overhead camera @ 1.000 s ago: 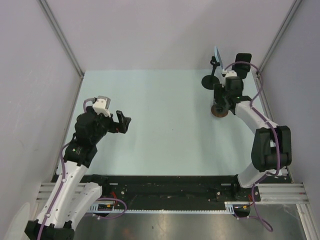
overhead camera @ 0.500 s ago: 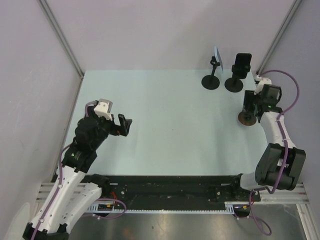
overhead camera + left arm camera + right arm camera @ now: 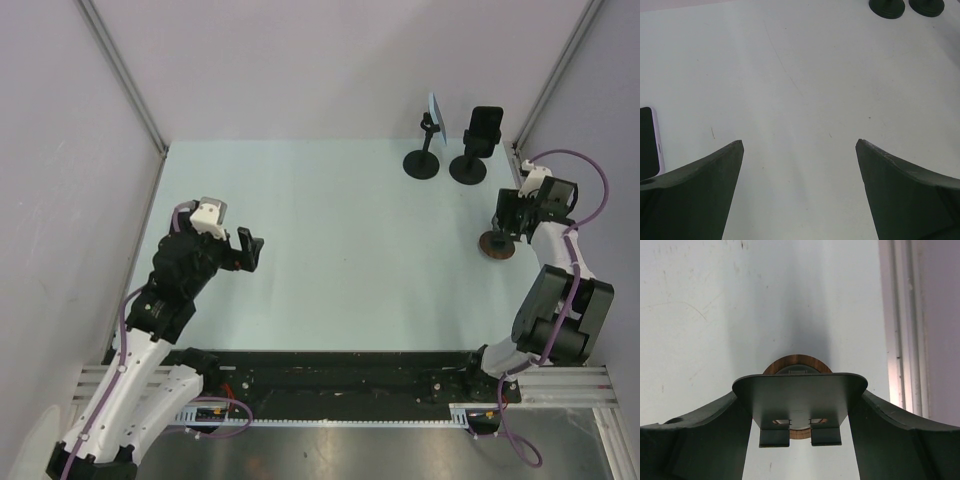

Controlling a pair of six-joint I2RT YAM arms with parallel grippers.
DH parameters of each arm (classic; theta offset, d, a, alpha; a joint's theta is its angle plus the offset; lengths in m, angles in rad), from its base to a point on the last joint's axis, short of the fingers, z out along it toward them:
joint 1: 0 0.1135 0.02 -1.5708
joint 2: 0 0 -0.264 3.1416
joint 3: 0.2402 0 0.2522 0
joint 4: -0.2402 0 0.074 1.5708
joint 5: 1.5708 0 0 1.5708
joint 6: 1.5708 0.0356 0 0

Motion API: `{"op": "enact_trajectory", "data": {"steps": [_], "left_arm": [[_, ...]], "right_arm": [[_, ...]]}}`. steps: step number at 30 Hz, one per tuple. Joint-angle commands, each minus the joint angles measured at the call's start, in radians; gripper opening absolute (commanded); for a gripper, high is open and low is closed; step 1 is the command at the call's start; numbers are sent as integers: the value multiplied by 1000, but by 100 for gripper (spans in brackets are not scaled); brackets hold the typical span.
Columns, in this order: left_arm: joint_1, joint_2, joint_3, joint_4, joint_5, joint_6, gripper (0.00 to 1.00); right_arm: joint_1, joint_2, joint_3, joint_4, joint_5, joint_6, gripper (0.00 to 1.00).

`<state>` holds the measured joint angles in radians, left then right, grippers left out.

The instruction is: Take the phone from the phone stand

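Two black stands are at the back right. The left stand [image 3: 422,160] carries a light-blue phone [image 3: 435,108]; the right stand [image 3: 468,165] carries a black phone [image 3: 485,125]. My right gripper [image 3: 497,232] is shut on the dark plate [image 3: 800,400] of a third, empty phone stand with a round wooden base [image 3: 493,245], near the right table edge; my right gripper [image 3: 800,395] has a finger on each side of that plate. My left gripper [image 3: 246,250] is open and empty over the left of the table. A lilac-edged phone [image 3: 647,142] lies flat beside the left gripper [image 3: 799,142].
A white rail [image 3: 900,325] runs along the right edge of the table, close to the wooden base [image 3: 797,362]. The bases of the two black stands [image 3: 886,6] show at the top of the left wrist view. Grey walls enclose the table.
My right gripper has carried the wooden-base stand rightward and nearer, from beside the black stands to the right table edge. My left arm has shifted slightly.
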<state>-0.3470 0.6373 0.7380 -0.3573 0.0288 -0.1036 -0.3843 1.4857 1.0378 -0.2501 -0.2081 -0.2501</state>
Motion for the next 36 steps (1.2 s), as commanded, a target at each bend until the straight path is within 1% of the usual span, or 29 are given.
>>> {"op": "enact_trajectory", "data": {"steps": [1,5,8,10,13,14,15,16,17,18,19,27,30,34,36], "left_arm": [[-4,9,-3,8,-12,25,100],[3,15,-2,8,-9,27,100],[5,15,-2,6,-3,25,100],[5,15,-3,8,6,27,100],[6,18,-2,8,11,27,100],[6,18,-2,9,13,27,100],[6,16,-3,9,13,27,100],[6,16,-2,9,16,28,100],[6,18,-2,8,19,28,100],[5,15,-2,9,20,27,100],[6,15,-2,9,23,27,100],[5,9,-3,9,31,27,100],[6,9,-3,8,34,27,100],[5,10,-3,8,39,25,100],[6,18,-3,8,40,24,100]], "right_arm": [[-10,44,7,46,-37,-28,41],[-8,59,-5,52,-34,-29,44],[-7,70,-13,54,-27,-29,54],[-4,71,-13,48,-22,-29,56],[4,65,-21,48,-13,-31,62],[7,62,-24,49,-7,-35,69],[10,53,-25,49,-4,-37,73],[16,48,-25,46,2,-38,74],[16,41,-27,46,3,-40,90],[18,35,-27,45,0,-43,96],[21,25,-27,45,-1,-41,100],[30,-21,-28,37,35,-41,100],[35,-64,-27,48,33,-34,100],[47,-139,-27,103,50,18,100],[47,-178,-21,124,56,95,100]]}}
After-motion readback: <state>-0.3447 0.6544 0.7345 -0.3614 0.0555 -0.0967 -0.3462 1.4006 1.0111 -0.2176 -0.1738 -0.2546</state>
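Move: The right hand still holds the emptied phone stand by its upper plate. The set-down spot is bare table about 13 cm below the hand, 1 cm back and 1 cm left. The right rail runs some 16 cm to its right at table height. The black stand is roughly 30 cm ahead and 2 cm left, the middle stand 32 cm ahead and 17 cm left, both about 7 cm lower. From the left hand, the spot lies some 12 cm ahead, 63 cm right and 25 cm down. Straight down about 3.5 cm goes the right hand, tipping slightly nose-down and bringing the held phone stand's base onto the table. There it stays nearly still while the fingers spread from the plate to fully open, then climbs about 6 cm clear of the stand, fingertips tilting back up some 10 degrees. ##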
